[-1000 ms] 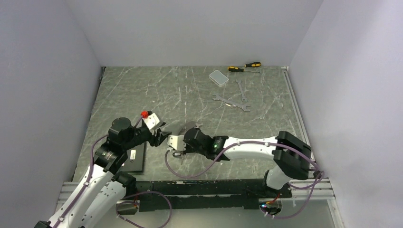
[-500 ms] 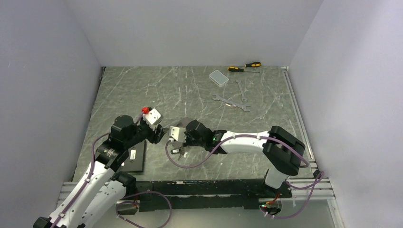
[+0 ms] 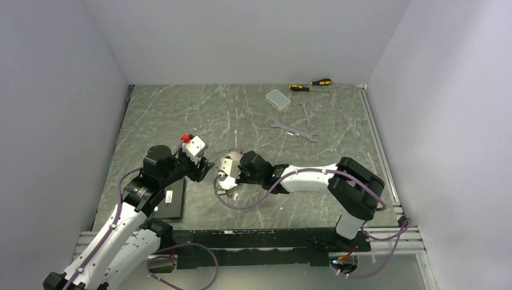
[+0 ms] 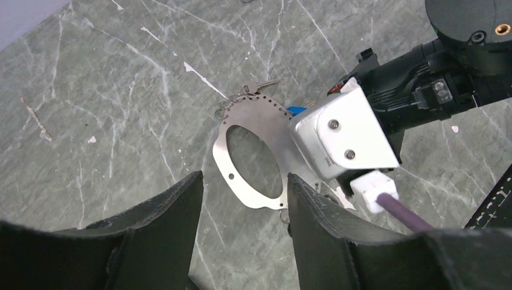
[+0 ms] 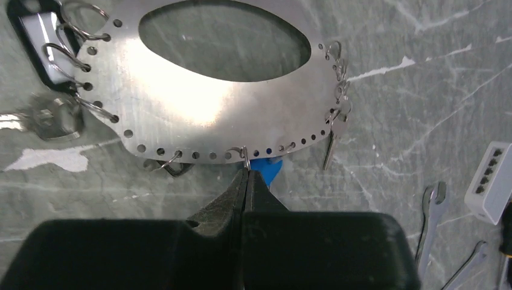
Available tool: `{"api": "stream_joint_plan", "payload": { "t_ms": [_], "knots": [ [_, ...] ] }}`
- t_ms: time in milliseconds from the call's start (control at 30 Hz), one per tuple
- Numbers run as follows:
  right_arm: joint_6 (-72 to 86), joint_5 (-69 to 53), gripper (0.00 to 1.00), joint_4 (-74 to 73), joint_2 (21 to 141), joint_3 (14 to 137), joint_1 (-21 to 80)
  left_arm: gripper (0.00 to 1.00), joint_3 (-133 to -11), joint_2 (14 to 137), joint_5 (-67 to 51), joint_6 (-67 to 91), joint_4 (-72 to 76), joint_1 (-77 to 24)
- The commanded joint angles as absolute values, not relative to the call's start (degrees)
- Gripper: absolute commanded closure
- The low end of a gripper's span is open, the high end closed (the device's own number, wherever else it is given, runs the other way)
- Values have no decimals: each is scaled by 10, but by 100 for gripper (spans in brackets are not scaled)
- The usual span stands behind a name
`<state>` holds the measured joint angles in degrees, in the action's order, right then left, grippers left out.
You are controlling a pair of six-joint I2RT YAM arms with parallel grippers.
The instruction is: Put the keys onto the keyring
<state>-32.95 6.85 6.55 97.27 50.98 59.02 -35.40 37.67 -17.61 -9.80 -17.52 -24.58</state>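
The keyring (image 5: 181,90) is a flat silver plate with an oval hole and small holes along its rim. Several keys hang from it on little wire rings: a silver one (image 5: 331,145), a round-headed one (image 5: 54,118) and a blue-headed one (image 5: 265,169). My right gripper (image 5: 244,174) is shut on the small wire ring at the plate's near rim, by the blue key, and has lowered the plate to the table. My left gripper (image 4: 244,178) is open, its fingers (image 4: 163,223) well above the plate. In the top view both grippers (image 3: 202,169) (image 3: 224,181) meet just left of the table's middle.
Two wrenches (image 3: 294,131) (image 3: 307,115), two screwdrivers (image 3: 311,84) and a clear box (image 3: 278,98) lie at the back right. A black flat object (image 3: 172,202) sits under the left arm. A wrench (image 5: 432,217) and a white box (image 5: 489,181) show in the right wrist view.
The right arm has lowered the plate to the table. The left gripper has moved slightly and turned toward it.
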Motion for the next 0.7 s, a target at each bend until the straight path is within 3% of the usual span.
{"api": "stream_joint_plan", "payload": {
  "t_ms": [0,400,667],
  "knots": [
    [-318,56,100,94,947,495,575,42,-384,382,-177,-95,-170,-245],
    [-303,49,100,94,932,470,556,42,-390,396,-184,-78,-182,-245],
    [-293,42,66,110,865,428,553,42,-392,404,-188,-82,-191,-245]
  ]
}}
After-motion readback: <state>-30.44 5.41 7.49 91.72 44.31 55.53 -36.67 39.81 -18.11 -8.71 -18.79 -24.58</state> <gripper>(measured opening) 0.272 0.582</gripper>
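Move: The right hand still pinches the small ring at the keyring plate's right edge; the plate's middle lies about 5 cm to its left, 2 cm back and 2 cm below. The blue key hangs some 1 cm ahead, level sideways and just below, and a bare metal key about 5 cm ahead and 2 cm left, roughly 2 cm lower. From the left hand, the plate is about 6 cm right, 1 cm ahead and 17 cm below. The right hand draws the ring right, lowering about 1 cm, then opens partway, releasing it, some 4 cm right overall. ##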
